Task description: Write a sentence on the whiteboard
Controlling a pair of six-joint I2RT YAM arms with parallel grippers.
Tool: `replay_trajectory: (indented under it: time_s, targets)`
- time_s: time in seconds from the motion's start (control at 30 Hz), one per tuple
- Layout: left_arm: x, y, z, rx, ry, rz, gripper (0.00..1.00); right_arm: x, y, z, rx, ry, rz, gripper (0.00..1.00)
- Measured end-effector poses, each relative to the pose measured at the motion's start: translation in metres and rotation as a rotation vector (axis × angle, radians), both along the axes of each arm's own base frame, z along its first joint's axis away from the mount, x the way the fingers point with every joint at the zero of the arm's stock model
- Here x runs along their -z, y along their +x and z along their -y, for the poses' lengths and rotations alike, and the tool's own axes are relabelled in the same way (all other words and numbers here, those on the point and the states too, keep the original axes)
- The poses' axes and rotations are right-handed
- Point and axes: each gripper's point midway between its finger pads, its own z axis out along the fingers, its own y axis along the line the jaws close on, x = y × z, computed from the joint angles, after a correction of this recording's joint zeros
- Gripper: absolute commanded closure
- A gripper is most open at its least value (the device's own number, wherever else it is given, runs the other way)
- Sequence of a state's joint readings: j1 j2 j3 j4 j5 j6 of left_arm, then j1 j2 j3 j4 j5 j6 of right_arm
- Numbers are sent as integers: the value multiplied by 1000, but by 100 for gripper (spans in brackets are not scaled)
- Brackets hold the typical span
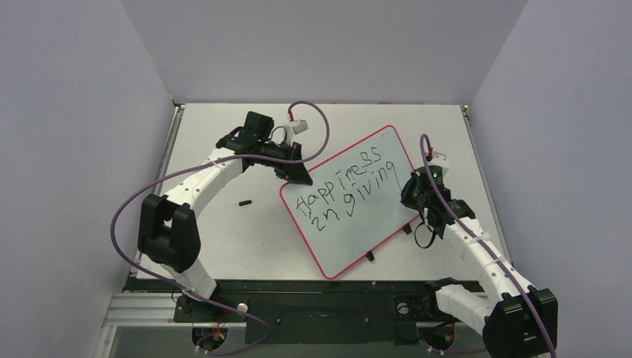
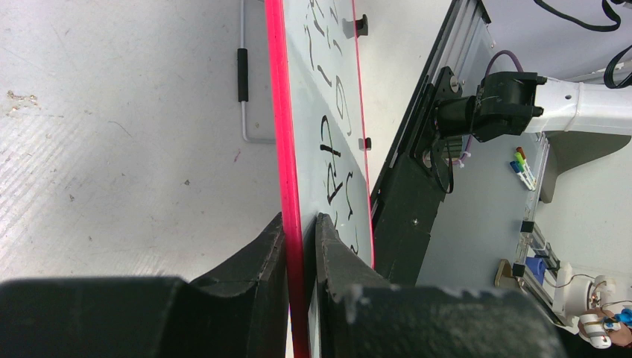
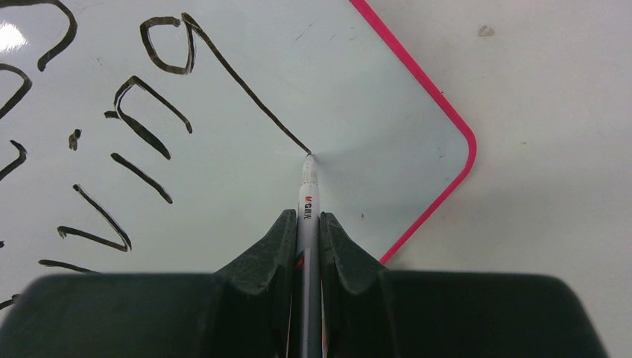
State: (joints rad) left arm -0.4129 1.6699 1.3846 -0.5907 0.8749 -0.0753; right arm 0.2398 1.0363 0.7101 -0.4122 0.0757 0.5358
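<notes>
The whiteboard (image 1: 358, 224) lies slanted on the table, white with a thin red rim (image 2: 286, 112). The sentence (image 1: 346, 186) runs across it in two black handwritten lines, "happiness in giving". My left gripper (image 1: 296, 176) (image 2: 300, 218) is shut on the board's upper left edge, with one finger on each face. At the board's right corner, my right gripper (image 1: 417, 195) (image 3: 308, 215) is shut on a grey marker (image 3: 308, 190). The marker's tip touches the whiteboard (image 3: 358, 89) at the end of the last g's long tail (image 3: 246, 93).
A small black cap-like piece (image 1: 244, 201) lies on the table left of the board. Two black tabs (image 1: 370, 256) stick out from the board's near edge. The black base rail (image 1: 298, 287) runs along the table's front, and grey walls enclose the other sides.
</notes>
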Motion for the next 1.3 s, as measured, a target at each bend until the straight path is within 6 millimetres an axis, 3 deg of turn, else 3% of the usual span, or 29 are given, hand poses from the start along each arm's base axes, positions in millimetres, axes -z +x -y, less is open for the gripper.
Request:
replay_trajectory:
  time_s: [0.33, 0.57, 0.67, 0.87, 0.93, 1.3]
  targets:
    - [1, 1, -1, -7, 6, 1, 100, -9, -10, -35, -93, 32, 31, 100]
    - [1, 1, 2, 3, 2, 18, 100, -37, -11, -56, -150, 88, 59, 100]
    - [-1, 0, 4, 8, -2, 31, 100, -59, -17, -57, -161, 105, 90, 100]
    - [4, 3, 4, -8, -6, 29, 100, -131, -24, -53, -165, 162, 259, 100]
    - [6, 4, 4, -13, -5, 29, 99, -142, -27, -52, -166, 172, 289, 100]
    - [13, 8, 1, -40, -9, 27, 97, -130, -32, -50, -165, 154, 238, 100]
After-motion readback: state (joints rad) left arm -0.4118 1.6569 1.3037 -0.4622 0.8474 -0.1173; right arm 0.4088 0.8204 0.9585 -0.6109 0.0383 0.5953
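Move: The right hand's marker has its tip at the foot of the last "g"'s stem; the end for the tail lies about 5 cm left, 2 cm ahead and 2 cm below the hand. The "n" sits some 6 cm ahead and 5 cm left, level in height; the "i" some 5 cm ahead, 6 cm left and 1 cm below. From the left hand, pinching the board's upper-left edge, that end lies about 20 cm right, 1 cm ahead and 8 cm below. Keeping the marker pinched and its tip on the sloping whiteboard, the right hand sweeps about 5 cm left and a little back and up from the foot of the "g", under the "n", turning some 10 degrees counter-clockwise. It then lifts the tip off and rises quickly away from the board, easing back as the fingers tip upward, to end about 13 cm higher than it began, while the left hand keeps its pinch on the board's edge and sinks about a centimetre. ##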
